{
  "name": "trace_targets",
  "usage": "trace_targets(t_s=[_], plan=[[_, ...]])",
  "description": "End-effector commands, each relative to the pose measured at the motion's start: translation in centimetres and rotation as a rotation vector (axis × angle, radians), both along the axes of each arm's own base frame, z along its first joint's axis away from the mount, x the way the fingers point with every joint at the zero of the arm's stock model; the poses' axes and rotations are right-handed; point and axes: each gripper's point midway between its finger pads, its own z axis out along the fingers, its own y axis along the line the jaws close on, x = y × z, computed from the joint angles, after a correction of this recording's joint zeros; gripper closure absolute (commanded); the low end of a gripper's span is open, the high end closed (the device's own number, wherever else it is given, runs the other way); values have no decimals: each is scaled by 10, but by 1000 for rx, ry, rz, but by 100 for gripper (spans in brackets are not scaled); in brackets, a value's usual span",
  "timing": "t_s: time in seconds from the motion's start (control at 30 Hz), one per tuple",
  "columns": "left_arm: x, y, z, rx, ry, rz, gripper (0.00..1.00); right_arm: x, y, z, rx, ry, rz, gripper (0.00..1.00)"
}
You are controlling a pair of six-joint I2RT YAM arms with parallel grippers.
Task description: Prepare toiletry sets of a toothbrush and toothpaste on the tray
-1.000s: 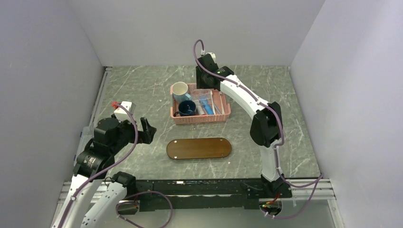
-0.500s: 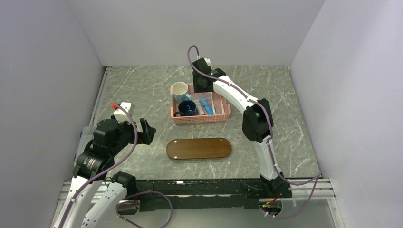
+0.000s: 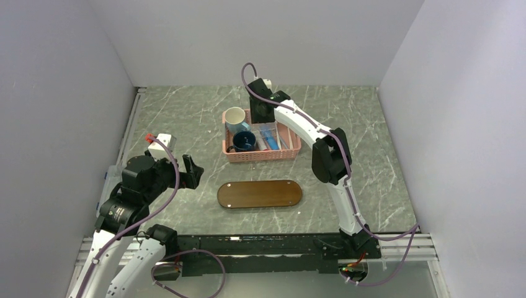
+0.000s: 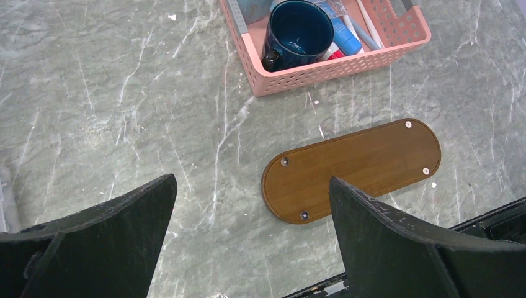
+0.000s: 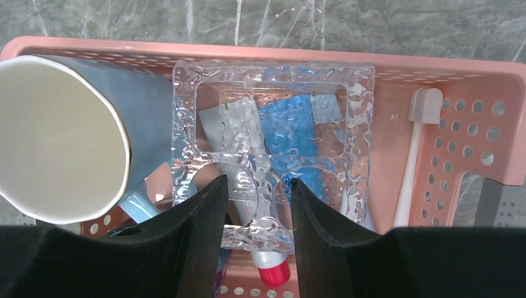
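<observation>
The dark-brown oval tray (image 3: 259, 194) lies bare in front of the pink basket (image 3: 293, 148); the left wrist view shows this tray (image 4: 353, 167) too. Inside the basket, a white toothbrush (image 5: 412, 155) lies along the right wall. A blue toothpaste tube (image 5: 291, 133) lies under a clear square dish (image 5: 273, 81), beside a tube with a red cap (image 5: 273, 272). My right gripper (image 5: 258, 180) hovers over the dish, its jaws partly apart astride the dish's near rim. My left gripper (image 4: 251, 180) is wide open over bare table, left of the tray.
A light-blue mug with a white inside (image 5: 56, 136) lies in the basket's left end, and a dark-blue mug (image 4: 298, 31) stands at its near left corner. Grey walls close in the marble table on three sides.
The right arm has come down over the basket, toward the clear dish, and its jaws have narrowed a little. The left arm has not moved.
</observation>
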Motion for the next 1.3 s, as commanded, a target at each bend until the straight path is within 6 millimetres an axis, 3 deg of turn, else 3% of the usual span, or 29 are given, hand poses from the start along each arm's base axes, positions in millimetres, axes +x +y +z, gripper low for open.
trace_targets(t_s=[0.0, 0.33, 0.5, 1.27], plan=[[5, -1, 10, -6, -49, -4, 1, 6, 2, 13, 2, -34, -17, 57], [5, 0, 9, -2, -47, -1, 1, 1, -5, 9, -28, -26, -21, 76], [5, 1, 9, -2, -48, 4, 1, 0, -8, 12, -34, -29, -27, 100], [7, 3, 7, 9, -39, 20, 1, -7, -28, 87, 17, -190, -82, 100]])
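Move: The clear plastic case lies just beneath the right fingers in the basket, its middle about 3 cm ahead and 1 cm to the right. The light blue mug stands some 10 cm left and 2 cm ahead; the dark blue mug about 7 cm left and 5 cm back. A white toothbrush lies roughly 8 cm right and 1 cm back. From the left hand, the case is about 25 cm ahead, 22 cm right and well below. The right fingers close, pinching the clear case's near part, then lift it about 2.5 cm, drawing right and back. ##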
